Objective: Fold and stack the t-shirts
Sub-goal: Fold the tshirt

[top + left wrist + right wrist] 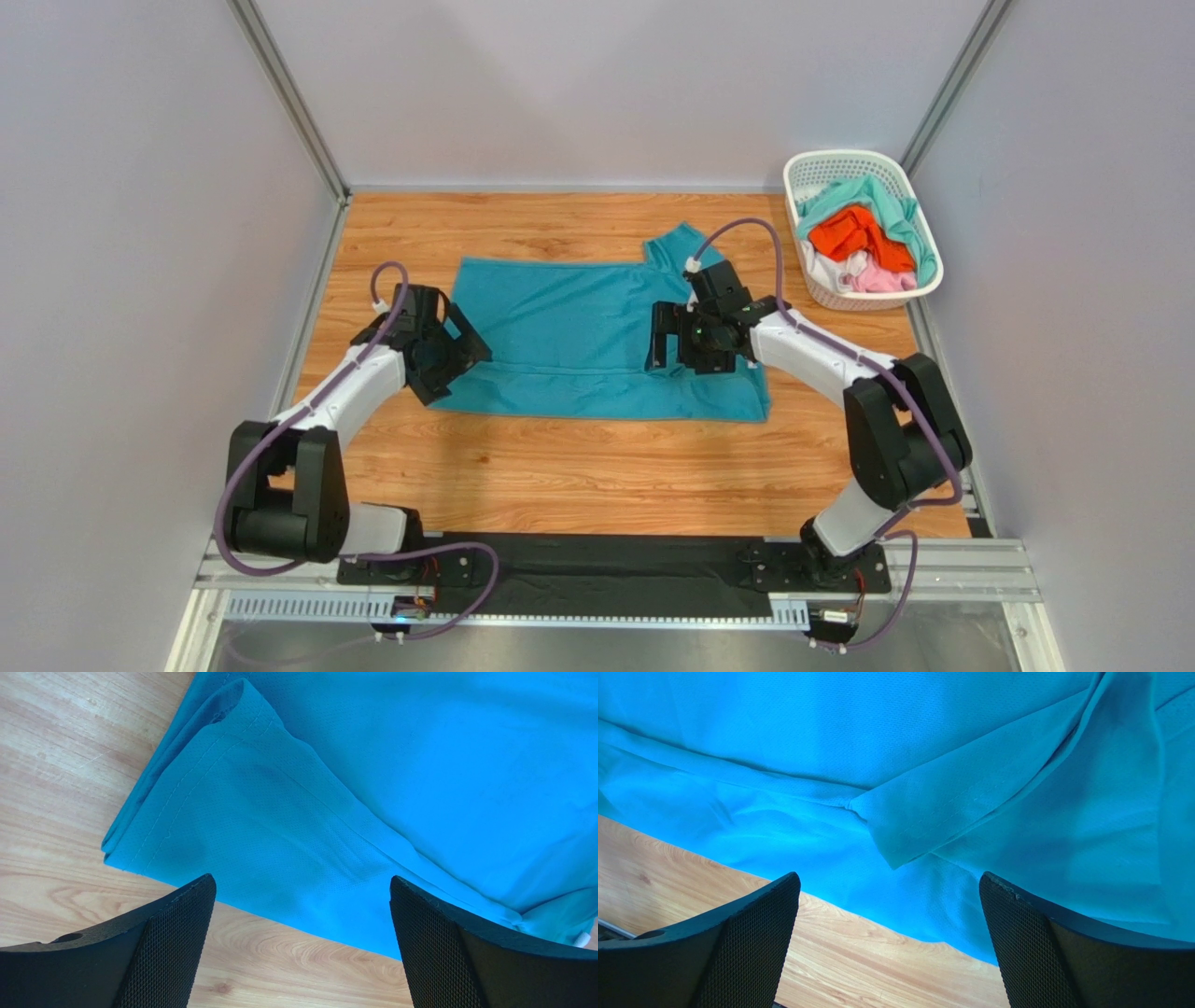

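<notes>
A teal-blue t-shirt (589, 329) lies spread on the wooden table, its near edge folded over and one sleeve sticking out at the back right. My left gripper (452, 347) hovers over the shirt's left corner, jaws wide open and empty; in the left wrist view that folded corner (231, 819) lies just beyond the gripper (302, 903). My right gripper (697, 336) hangs over the shirt's right part, also open and empty. The right wrist view shows the cloth with a folded flap (927, 812) ahead of the gripper (889, 899). Other t-shirts, orange (849, 231), mint-green and pale pink, sit in the basket.
A white lattice basket (811, 175) stands at the table's back right corner. Grey walls enclose the table on three sides. Bare wood (589, 469) stretches between the shirt and the arm bases.
</notes>
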`<state>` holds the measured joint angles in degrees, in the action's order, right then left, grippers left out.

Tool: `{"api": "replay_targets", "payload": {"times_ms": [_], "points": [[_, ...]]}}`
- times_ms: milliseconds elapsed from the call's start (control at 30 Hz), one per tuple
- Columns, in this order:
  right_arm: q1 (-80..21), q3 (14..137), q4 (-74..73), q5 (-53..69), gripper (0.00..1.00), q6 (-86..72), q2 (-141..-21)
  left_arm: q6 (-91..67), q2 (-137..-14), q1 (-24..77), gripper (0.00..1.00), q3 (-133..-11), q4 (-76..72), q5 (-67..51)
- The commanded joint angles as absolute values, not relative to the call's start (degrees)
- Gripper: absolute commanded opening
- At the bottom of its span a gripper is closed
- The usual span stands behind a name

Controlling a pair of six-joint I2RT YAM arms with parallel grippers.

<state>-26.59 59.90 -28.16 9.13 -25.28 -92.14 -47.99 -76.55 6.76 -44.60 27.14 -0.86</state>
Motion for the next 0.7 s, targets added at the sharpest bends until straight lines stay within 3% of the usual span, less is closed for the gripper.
{"api": "replay_targets", "payload": {"times_ms": [0, 667], "points": [[-26.72, 61.17, -24.52, 10.02, 1.0, -25.93, -94.22, -46.49, -77.87, 7.03, 1.0, -45.44, 24.08, -1.85], [-27.77, 73.82, -18.89, 10.72, 1.0, -27.24, -107.31, -45.79, -79.98, 7.03, 1.0, -45.53, 26.01, 1.84]]}}
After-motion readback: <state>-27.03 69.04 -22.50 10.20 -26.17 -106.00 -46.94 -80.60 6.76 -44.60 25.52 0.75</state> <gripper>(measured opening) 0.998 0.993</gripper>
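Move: The loose folded-over sleeve flap lies some 3 cm ahead of the right hand, neither left nor right of it, and about 4 cm below. The white collar tag is roughly 10 cm to this hand's right and 1 cm farther out; the shirt's near edge runs some 8 cm back, straight behind it, both about as low. From the left hand the sleeve flap is some 36 cm to the right and about 1 cm ahead. The open right hand dips onto the sleeve flap, then pushes it about 5 cm forward and somewhat left. ##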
